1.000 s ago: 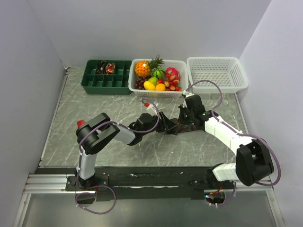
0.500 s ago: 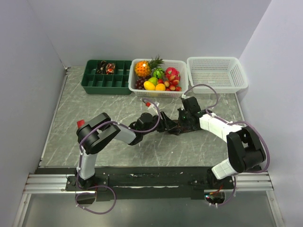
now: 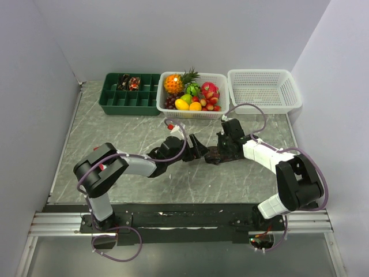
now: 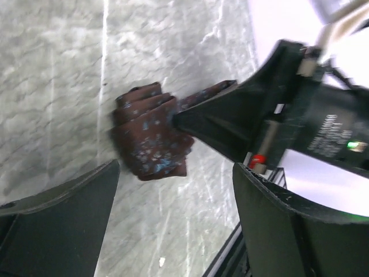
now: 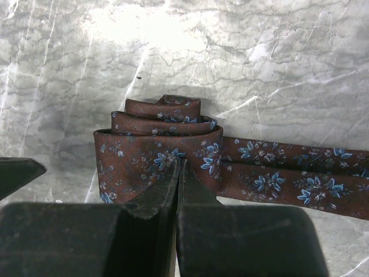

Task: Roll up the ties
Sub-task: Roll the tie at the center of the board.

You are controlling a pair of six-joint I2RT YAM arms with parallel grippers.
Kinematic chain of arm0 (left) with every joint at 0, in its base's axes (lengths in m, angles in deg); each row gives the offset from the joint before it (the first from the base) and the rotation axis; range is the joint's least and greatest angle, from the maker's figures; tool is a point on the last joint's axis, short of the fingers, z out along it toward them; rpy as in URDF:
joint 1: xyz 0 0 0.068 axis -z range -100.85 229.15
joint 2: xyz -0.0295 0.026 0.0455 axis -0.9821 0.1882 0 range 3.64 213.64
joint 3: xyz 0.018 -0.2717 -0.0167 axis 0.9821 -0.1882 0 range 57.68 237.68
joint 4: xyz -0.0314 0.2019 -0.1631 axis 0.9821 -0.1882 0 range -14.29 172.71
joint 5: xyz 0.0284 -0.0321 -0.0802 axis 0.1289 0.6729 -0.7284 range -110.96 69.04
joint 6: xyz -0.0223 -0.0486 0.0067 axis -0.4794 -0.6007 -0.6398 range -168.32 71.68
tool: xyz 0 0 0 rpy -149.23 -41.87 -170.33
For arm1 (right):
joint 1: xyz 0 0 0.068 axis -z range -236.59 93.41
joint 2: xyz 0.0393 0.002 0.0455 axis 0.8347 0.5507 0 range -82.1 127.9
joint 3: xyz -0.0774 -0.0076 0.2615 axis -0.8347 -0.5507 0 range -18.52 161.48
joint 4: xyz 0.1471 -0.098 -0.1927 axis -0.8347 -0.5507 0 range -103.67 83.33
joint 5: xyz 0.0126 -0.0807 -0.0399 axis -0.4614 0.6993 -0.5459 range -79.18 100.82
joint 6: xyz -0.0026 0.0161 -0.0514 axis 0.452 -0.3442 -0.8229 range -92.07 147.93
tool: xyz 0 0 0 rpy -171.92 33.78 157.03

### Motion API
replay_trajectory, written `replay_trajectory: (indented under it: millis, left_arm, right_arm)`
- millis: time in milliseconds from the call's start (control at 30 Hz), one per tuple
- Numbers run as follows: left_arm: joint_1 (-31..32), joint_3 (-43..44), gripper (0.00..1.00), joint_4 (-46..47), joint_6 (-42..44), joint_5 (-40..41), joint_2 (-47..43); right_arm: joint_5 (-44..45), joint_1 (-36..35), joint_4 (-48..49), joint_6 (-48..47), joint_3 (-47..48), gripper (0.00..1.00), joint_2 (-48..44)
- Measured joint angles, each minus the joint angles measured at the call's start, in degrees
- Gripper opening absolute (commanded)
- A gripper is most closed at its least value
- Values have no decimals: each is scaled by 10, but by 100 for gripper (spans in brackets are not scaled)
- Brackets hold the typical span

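Note:
A dark brown tie (image 5: 158, 138) with small blue flowers lies partly rolled on the marble table (image 3: 115, 144); its flat tail (image 5: 288, 173) runs off to the right. My right gripper (image 5: 179, 163) is shut, its joined tips pressed against the coil's side. The left wrist view shows the same coil (image 4: 151, 138) with those tips against it. My left gripper (image 4: 176, 170) stands open just short of the coil, one finger on each side and touching nothing. From above, the tie (image 3: 214, 154) lies between the left gripper (image 3: 198, 149) and the right gripper (image 3: 221, 150). Small dark rolled ties (image 3: 128, 82) sit in the green tray.
A green compartment tray (image 3: 130, 103) stands at the back left. Beside it are a white basket (image 3: 173, 111) full of toy fruit and an empty white basket (image 3: 265, 107). Grey walls close in the table on three sides.
My left gripper has opened wide and drawn back from the coil, and its arm has swung leftward. The right arm's elbow folded in earlier; its shut tips stay on the coil.

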State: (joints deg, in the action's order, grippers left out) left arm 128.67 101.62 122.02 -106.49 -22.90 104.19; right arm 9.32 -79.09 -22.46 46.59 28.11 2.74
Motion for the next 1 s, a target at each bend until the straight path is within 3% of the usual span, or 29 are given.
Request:
replay_trajectory:
  millis: [300,600,767,1000]
  left_arm:
    - [-1,13,82,16,-45,-30,85]
    - [-1,50,68,71,-103,-56,149]
    - [-2,58,50,110,-135,-59,181]
    - [-4,43,12,169,-152,-57,205]
  right_arm:
    - [1,0,0,4,-1,0,0]
    - [2,0,-1,10,-1,0,0]
    - [2,0,-2,12,-1,0,0]
    - [-5,0,-2,13,-3,0,0]
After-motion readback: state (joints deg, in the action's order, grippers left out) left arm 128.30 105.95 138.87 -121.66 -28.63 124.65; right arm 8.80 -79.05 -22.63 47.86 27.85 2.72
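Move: The rolled part of the tie lies some 5 cm to the right of the left gripper, level with it and about 7 cm below. The right gripper's shut tips stand on the roll, roughly 6 cm right of the left hand and 6 cm lower. The tie's flat tail is centred about 8 cm to the right of the roll and 1 cm nearer. For the right hand, the roll's middle is about 1 cm left and 1 cm down. Drop the open left gripper about 6.5 cm, most of it at once, then slide it some 3.5 cm right onto the left end of the tie roll, tipping the fingers 10–15 degrees further down. Close the fingers as you arrive and pinch the roll's left, near end, while the right gripper stays put with its shut tips on top. ##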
